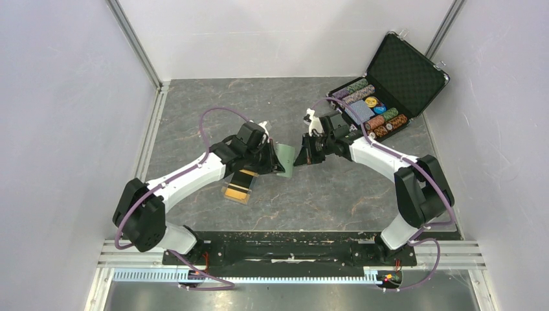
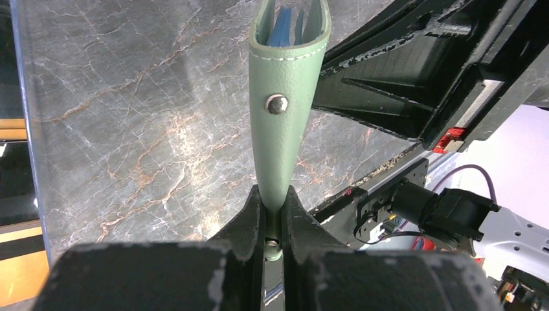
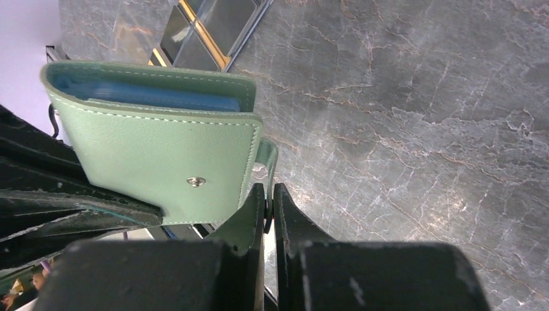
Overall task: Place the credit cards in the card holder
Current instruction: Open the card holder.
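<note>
The sage-green card holder [image 1: 285, 161] hangs above the table between the two arms. My left gripper [image 2: 274, 217] is shut on its lower edge, and the round snap [image 2: 277, 103] faces the camera. The pale blue inside shows at the card holder's [image 3: 155, 152] top. My right gripper [image 3: 269, 197] is shut on the thin green closing tab [image 3: 270, 155] at its side. The credit cards [image 1: 238, 184], black and orange-gold, lie on the table below the left wrist, partly hidden by it. The cards' [image 3: 204, 26] glossy faces also show in the right wrist view.
An open black chip case [image 1: 382, 91] with stacked chips stands at the back right. Grey walls and metal rails close in the marble table [image 1: 324, 194] at left, back and right. The right gripper's black body [image 2: 414, 71] is close beside the card holder.
</note>
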Action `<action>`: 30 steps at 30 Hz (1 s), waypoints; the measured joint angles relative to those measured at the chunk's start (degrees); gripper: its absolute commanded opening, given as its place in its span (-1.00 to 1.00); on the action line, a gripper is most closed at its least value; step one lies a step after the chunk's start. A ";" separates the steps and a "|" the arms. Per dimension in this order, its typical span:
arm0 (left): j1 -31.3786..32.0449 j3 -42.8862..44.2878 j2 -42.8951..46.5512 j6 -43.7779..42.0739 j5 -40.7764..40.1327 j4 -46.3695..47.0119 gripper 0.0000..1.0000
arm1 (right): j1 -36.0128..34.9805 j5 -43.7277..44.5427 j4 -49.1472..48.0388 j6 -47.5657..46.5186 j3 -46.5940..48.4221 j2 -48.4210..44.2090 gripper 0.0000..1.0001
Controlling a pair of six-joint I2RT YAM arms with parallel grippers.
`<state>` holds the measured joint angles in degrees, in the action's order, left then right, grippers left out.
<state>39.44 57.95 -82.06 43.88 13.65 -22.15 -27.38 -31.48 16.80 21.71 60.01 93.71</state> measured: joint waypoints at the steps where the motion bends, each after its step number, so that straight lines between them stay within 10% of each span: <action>1: -0.07 -0.17 0.15 0.00 0.00 0.00 0.04 | 0.00 -0.28 0.00 -0.02 0.17 0.00 -1.00; 5: -0.33 -0.35 1.92 -0.74 -1.14 -0.39 0.98 | 0.35 -2.29 0.02 -0.33 1.62 -0.04 -1.00; 14: -4.70 -0.04 20.79 -7.82 -15.54 -5.09 1.00 | 4.44 -14.38 0.33 -4.44 12.68 -3.48 -1.00; 30: -9.64 2.86 19.76 -42.10 4.37 -1.75 1.00 | 4.42 -36.22 -1.25 -7.58 18.60 -4.76 -1.00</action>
<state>29.80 60.82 -62.30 1.78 18.02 -23.90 -22.96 -67.70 15.55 14.13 78.61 88.95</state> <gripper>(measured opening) 0.996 0.032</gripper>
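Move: My left fingers still pinch the lower edge of the green card holder; its middle lies about 3 cm ahead, 2 cm right and 2 cm above. My right fingers have its strap, with the middle about 3 cm to their left, level fore-and-aft and 1 cm higher. On the table, the card tray is some 12 cm left of my left hand, 4 cm back and 12 cm down. The chip case is roughly 16 cm ahead, 23 cm right and 8 cm below my right hand. I open my left fingers wide to let go of the holder's edge, rise about 12 cm while swinging left, then ease slightly back right as the wrist tips up some 40 degrees. My right hand keeps the strap pinched and climbs about 20 cm, first a little forward, then back and slightly left, turning counter-clockwise. ##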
